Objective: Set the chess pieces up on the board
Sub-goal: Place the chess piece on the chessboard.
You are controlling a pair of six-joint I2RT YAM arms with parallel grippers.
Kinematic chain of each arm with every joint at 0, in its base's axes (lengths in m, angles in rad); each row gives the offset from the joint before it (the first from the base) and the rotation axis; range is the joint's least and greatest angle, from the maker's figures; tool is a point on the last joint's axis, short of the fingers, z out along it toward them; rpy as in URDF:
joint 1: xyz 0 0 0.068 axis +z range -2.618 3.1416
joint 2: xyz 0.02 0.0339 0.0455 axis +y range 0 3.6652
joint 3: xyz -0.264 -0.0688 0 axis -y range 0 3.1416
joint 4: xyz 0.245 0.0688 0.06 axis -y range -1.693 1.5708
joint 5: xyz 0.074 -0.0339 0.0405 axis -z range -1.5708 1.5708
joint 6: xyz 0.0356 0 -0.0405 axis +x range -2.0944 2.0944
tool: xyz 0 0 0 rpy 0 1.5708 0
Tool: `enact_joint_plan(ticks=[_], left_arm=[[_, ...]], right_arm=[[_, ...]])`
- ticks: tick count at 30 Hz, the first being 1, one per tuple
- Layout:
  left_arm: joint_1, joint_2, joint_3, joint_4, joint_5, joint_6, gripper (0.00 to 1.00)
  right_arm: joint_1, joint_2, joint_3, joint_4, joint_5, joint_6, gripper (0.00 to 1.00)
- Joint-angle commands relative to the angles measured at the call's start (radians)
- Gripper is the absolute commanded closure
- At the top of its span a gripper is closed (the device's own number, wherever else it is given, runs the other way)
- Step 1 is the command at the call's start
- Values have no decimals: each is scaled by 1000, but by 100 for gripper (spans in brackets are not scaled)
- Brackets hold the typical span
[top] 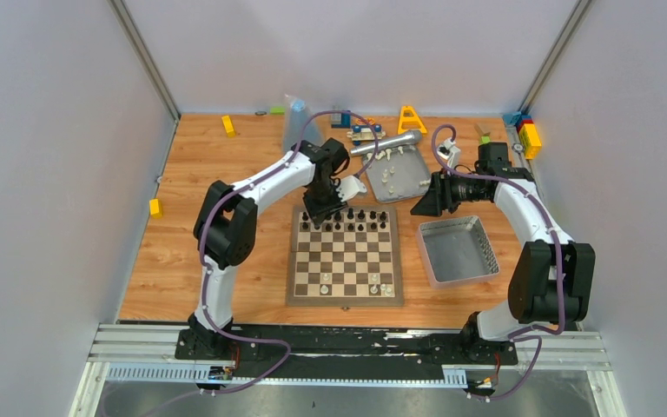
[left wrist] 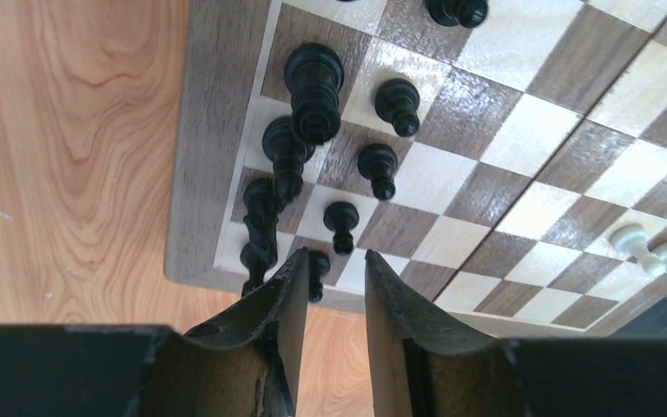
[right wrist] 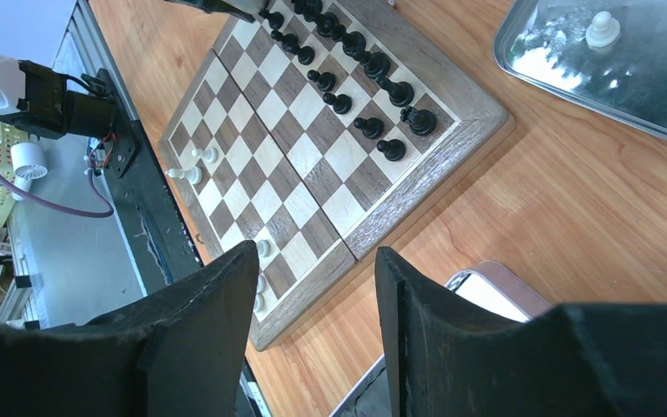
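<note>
The board [top: 344, 261] lies in the middle of the table. Black chess pieces [top: 360, 219] fill its two far rows, and a few white ones [top: 375, 286] stand near the front edge. My left gripper [top: 323, 213] hangs over the board's far left corner. In the left wrist view it [left wrist: 336, 256] is open, and a small black pawn [left wrist: 317, 271] stands next to the corner square just past the left fingertip [left wrist: 291, 278], not gripped. Taller black pieces [left wrist: 314, 87] line the edge row. My right gripper [right wrist: 314, 250] is open and empty, above the table right of the board [right wrist: 313, 148].
A grey tray [top: 412, 178] holding several white pieces lies behind the board's right corner, and a second grey tray [top: 458, 250] sits to the board's right. A silver cylinder [top: 386, 143], a bottle [top: 296, 117], a yellow stand [top: 412, 119] and coloured blocks [top: 528, 135] line the back.
</note>
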Motion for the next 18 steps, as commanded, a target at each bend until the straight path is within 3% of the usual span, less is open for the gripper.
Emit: enact_joint_plan(ticks=[1,8,11,18], left_arm=[[6,-142,12,-15,22,-13,61],[68,-280,-18,23,82,-33,55],[142,-340,-63,80,108,-63,52],[338,-516,-222,364,174,-199,38]], right_arm=[[6,-21,6,12,14,-22,46],[4,-65,39,56,143,33,38],[3,-100,58,97,262,65,25],[-16,-107,177,125,467,129,10]])
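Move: The black pawn just set down stands directly under the left hand, its middle about 2 cm below the finger pads. The corner pawn is level with it, 3 cm to its left, another pawn is level with it, 3 cm to its right, and the back-rank piece is 3 cm ahead of it. From the right hand that pawn is about 28 cm left, level, 11 cm down; the tray of white pieces lies some 14 cm ahead and 6 cm left, the empty bin 6 cm back and 9 cm right, both roughly 12 cm below. Straight up off the pawn goes the left hand at first, then it curves left and forward while still climbing, about 12 cm up in all, its fingers opening further and swinging forward and right as the wrist turns counter-clockwise. The right hand sinks slightly, then moves forward, right and a little up, some 6 cm away from the board, tipping its fingers down, turning clockwise and spreading them wide. ##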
